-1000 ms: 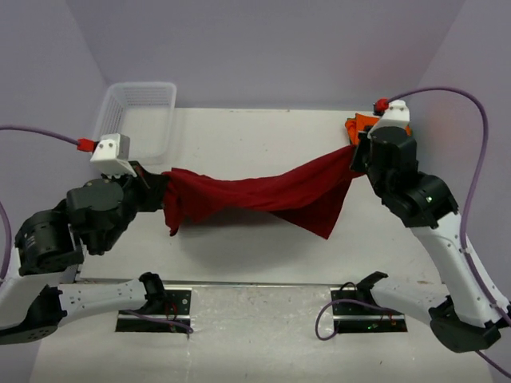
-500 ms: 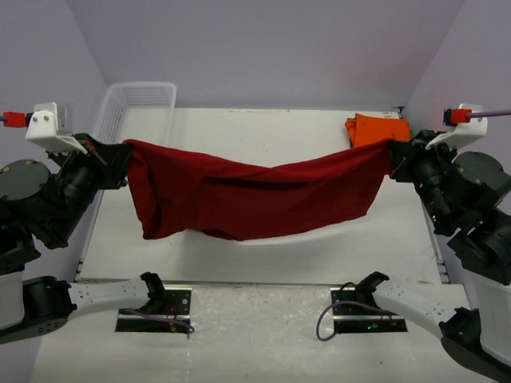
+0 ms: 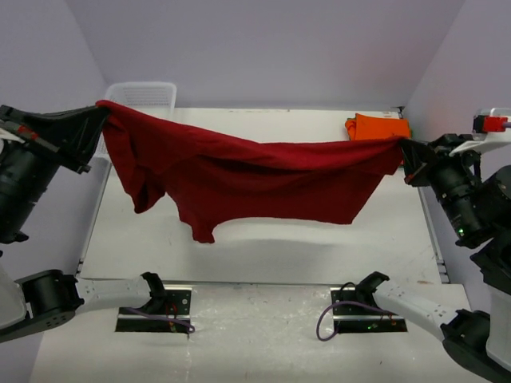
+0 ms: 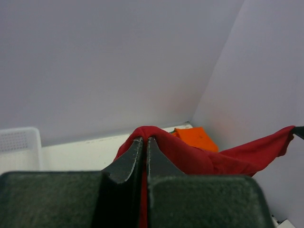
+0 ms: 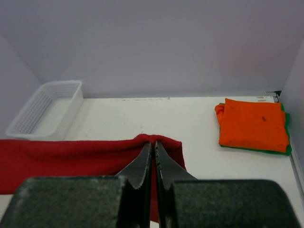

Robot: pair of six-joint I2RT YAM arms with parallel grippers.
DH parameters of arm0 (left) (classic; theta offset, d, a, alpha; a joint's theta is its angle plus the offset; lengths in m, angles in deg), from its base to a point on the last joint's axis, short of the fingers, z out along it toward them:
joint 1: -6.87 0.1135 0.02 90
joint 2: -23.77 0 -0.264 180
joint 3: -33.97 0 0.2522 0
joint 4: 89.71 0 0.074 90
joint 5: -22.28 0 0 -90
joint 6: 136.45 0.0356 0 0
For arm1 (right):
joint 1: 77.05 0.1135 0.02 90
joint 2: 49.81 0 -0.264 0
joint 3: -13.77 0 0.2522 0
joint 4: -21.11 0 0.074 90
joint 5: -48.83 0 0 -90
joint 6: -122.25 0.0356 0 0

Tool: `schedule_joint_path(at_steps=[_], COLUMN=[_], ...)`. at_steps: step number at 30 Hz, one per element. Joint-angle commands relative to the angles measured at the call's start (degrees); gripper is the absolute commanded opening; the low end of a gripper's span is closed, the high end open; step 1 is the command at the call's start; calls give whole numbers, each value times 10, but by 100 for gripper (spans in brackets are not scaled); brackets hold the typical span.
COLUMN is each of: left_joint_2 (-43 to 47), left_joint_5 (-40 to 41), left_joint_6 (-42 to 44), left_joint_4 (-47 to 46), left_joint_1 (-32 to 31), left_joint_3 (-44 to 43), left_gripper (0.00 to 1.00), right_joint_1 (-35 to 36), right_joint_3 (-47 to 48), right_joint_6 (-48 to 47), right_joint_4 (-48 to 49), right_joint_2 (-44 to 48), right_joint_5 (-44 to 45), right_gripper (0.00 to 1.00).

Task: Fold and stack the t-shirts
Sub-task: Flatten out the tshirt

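Observation:
A dark red t-shirt (image 3: 255, 179) hangs stretched in the air across the table, held by two corners. My left gripper (image 3: 102, 108) is shut on its left corner, high at the far left; the cloth (image 4: 190, 154) wraps over the pinched fingertips (image 4: 137, 145). My right gripper (image 3: 402, 148) is shut on the right corner at the far right, red cloth (image 5: 71, 156) trailing left from its tips. A folded orange t-shirt (image 3: 378, 127) lies at the back right (image 5: 254, 124) on top of a green one (image 5: 286, 147), of which only an edge shows.
A white mesh basket (image 3: 148, 96) stands at the back left corner (image 5: 47, 109), partly behind the lifted shirt. The white table (image 3: 263, 239) lies below the hanging cloth. Purple walls close in on three sides.
Both arms have risen and spread apart, pulling the red shirt from a shorter, sagging stretch already well above the table into a taut, high span. Both grips have held.

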Motion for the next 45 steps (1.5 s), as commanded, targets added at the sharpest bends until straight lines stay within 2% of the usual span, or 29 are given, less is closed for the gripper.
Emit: schedule_joint_path(at_steps=[1, 5, 11, 15, 18, 22, 23, 25, 26, 28, 29, 30, 31, 33, 34, 36, 37, 38, 40, 45], left_joint_2=[30, 63, 80, 82, 66, 20, -4, -33, -65, -101, -136, -151, -162, -198, -232, -277, -335, -360, -410, -494], left_joint_5=[-85, -157, -303, -331, -310, -237, -191, -148, -88, -43, -47, -89, -119, -174, -183, -210, -211, -249, -267, -265], left_joint_6=[49, 47, 41, 28, 27, 16, 13, 4, 2, 8, 5, 1, -4, -7, -8, -21, -41, -51, -46, -30], left_joint_4=[-91, -120, -138, -155, -157, -154, -153, -146, -141, -143, -148, -156, -172, -225, -250, -252, -243, -231, -258, -298], left_joint_1=[9, 45, 97, 99, 99, 99, 99, 98, 98, 106, 125, 154, 214, 263, 312, 366, 418, 444, 469, 469], left_joint_3=[-5, 18, -6, 8, 38, 104, 130, 148, 165, 185, 207, 222, 241, 301, 323, 314, 286, 274, 275, 227], left_gripper=[0, 0, 0, 0, 0, 0, 0, 0, 0, 0, 0, 0, 0, 0, 0, 0, 0, 0, 0, 0], right_joint_1=[2, 2, 2, 1, 1, 2, 2, 2, 1, -7, -11, -22, -29, -54, -62, -87, -94, -108, -120, -158], right_joint_3=[13, 13, 35, 50, 51, 9, -1, -39, -55, -99, -114, -126, -140, -148, -151, -148, -146, -144, -127, -75], right_joint_6=[-24, -28, -32, -20, -12, 11, 17, 37, 42, 56, 58, 61, 64, 65, 63, 56, 52, 48, 45, 31], right_joint_4=[26, 40, 41, 36, 37, 39, 40, 43, 49, 74, 88, 111, 119, 133, 139, 154, 159, 164, 168, 174], right_joint_2=[23, 48, 71, 77, 65, 22, 10, -30, -43, -86, -99, -113, -128, -177, -209, -242, -258, -289, -323, -413], right_joint_5=[-33, -70, -128, -156, -157, -97, -68, -38, -13, -1, -1, -4, -7, -11, -11, -19, -19, -25, -28, -65], right_gripper=[0, 0, 0, 0, 0, 0, 0, 0, 0, 0, 0, 0, 0, 0, 0, 0, 0, 0, 0, 0])
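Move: The red t-shirt already hangs stretched between both shut grippers. Its held edge goes to the bare far part of the table: for the left hand some 38 cm ahead, 2 cm left and 58 cm down, with the white basket about 41 cm ahead and 22 cm left of the hand. For the right hand the laying spot is roughly 24 cm ahead, 5 cm left and 48 cm below; the folded orange t-shirt lies about 33 cm ahead and 20 cm right of that hand. The red t-shirt, still pinched at its two upper ends, is first drawn back towards the bases and slightly up, then both hands cast it down and forward over the far table: the left some 50 cm down and 45 cm forward, bowing right and back left to beside the basket, the right about 30 cm each way, drifting a little left. The fingers tip downward and stay shut. ##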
